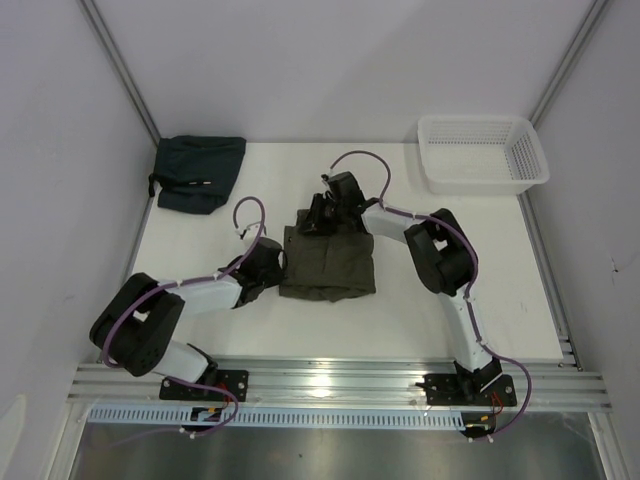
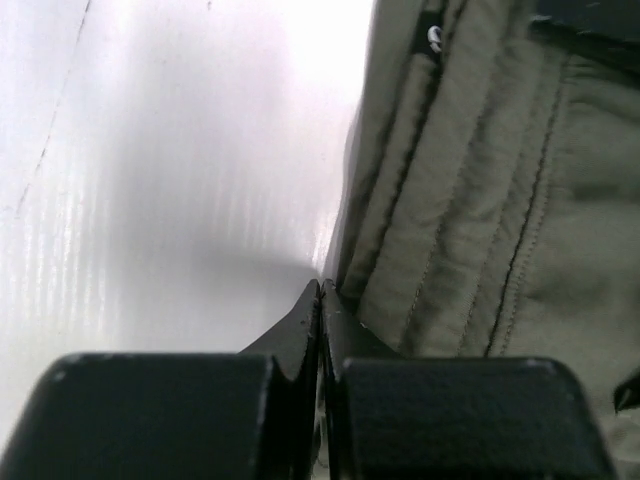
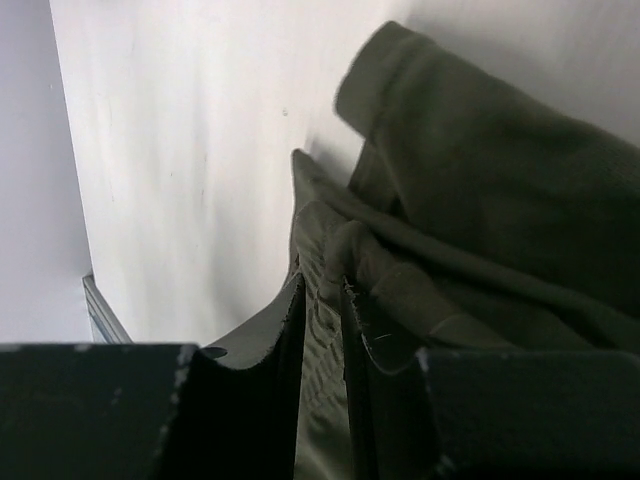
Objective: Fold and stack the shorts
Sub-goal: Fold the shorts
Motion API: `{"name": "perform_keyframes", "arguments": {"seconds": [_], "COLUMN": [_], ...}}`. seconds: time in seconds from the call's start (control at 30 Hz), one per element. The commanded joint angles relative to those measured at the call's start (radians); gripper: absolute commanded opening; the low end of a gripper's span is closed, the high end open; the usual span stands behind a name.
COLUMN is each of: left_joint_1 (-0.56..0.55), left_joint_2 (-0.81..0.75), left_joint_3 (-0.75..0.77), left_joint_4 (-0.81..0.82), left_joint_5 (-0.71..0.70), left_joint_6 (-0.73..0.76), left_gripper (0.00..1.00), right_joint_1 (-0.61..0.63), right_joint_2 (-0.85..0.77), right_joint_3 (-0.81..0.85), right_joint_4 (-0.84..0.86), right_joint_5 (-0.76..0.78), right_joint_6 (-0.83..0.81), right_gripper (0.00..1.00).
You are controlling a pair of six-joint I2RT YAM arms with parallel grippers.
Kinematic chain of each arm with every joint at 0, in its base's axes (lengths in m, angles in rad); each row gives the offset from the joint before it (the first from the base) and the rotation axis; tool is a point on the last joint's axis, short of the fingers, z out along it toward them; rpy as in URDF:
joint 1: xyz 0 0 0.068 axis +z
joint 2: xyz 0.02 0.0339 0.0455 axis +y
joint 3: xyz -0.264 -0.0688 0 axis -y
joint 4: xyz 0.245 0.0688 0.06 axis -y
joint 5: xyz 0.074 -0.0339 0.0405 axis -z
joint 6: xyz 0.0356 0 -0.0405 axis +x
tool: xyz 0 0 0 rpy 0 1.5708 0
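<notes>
The olive-green shorts lie partly folded in the middle of the table. My left gripper sits low at their left edge. In the left wrist view its jaws are pressed together with no cloth showing between them, and the stitched shorts lie just to the right of the fingers. At the far edge of the shorts my right gripper is shut on the cloth. The right wrist view shows a ribbed fold of the shorts pinched between that gripper's two fingers.
A dark green folded garment lies at the back left corner of the table. A white mesh basket stands at the back right. Grey walls with metal rails close in the table on three sides.
</notes>
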Motion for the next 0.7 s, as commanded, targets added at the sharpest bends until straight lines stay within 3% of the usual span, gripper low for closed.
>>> {"name": "perform_keyframes", "arguments": {"seconds": [0.0,0.17,0.27,0.4,0.5,0.6,0.67], "left_joint_1": [-0.006,-0.012,-0.015,-0.015,-0.015,-0.01,0.01], "left_joint_2": [0.038,0.058,0.05,0.012,-0.037,-0.1,-0.129], "left_joint_3": [-0.044,-0.058,-0.051,-0.025,0.001,0.023,0.032], "left_joint_4": [0.045,0.056,0.048,-0.001,-0.05,-0.114,-0.123], "left_joint_5": [-0.006,-0.014,-0.028,-0.046,-0.045,-0.02,0.039], "left_joint_6": [-0.04,-0.04,-0.042,-0.034,-0.028,-0.016,-0.01], "left_gripper": [0.0,0.0,0.0,0.0,0.01,0.12,0.26], "right_joint_1": [-0.01,-0.013,-0.015,-0.015,-0.019,-0.028,-0.039], "right_joint_2": [0.059,0.101,0.084,0.012,-0.072,-0.167,-0.253], "right_joint_3": [0.041,0.044,0.056,0.096,0.105,0.075,0.037], "right_joint_4": [0.067,0.116,0.108,0.053,-0.014,-0.06,-0.071], "right_joint_5": [-0.003,-0.018,-0.031,-0.035,-0.04,-0.043,-0.034], "right_joint_6": [0.021,0.04,0.049,0.029,-0.001,-0.031,-0.049], "right_gripper": [0.24,0.29,0.41,0.69,0.8,0.82,0.83]}}
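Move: The right hand, fingers partly shut on the shorts' far left corner, has the middle of the shorts roughly 6 cm back, 5 cm to its right and 3 cm below. A dark folded pile lies about 15 cm farther out and 29 cm to its left; the white basket is some 19 cm out and 46 cm to its right. From the left hand, low at the shorts' left edge, their middle is about 6 cm ahead and 11 cm right, barely below. Letting go of the shorts' far left corner, the right hand first dips slightly and edges about 2 cm left and forward, then spreads its fingers wide and climbs clear, some 7 cm up from its lowest point, easing back right late on. The left hand, shut fingertips against the shorts' left edge, eases just under 1 cm forward, then draws back and a little left by nearly 2 cm, fingers starting to part. ##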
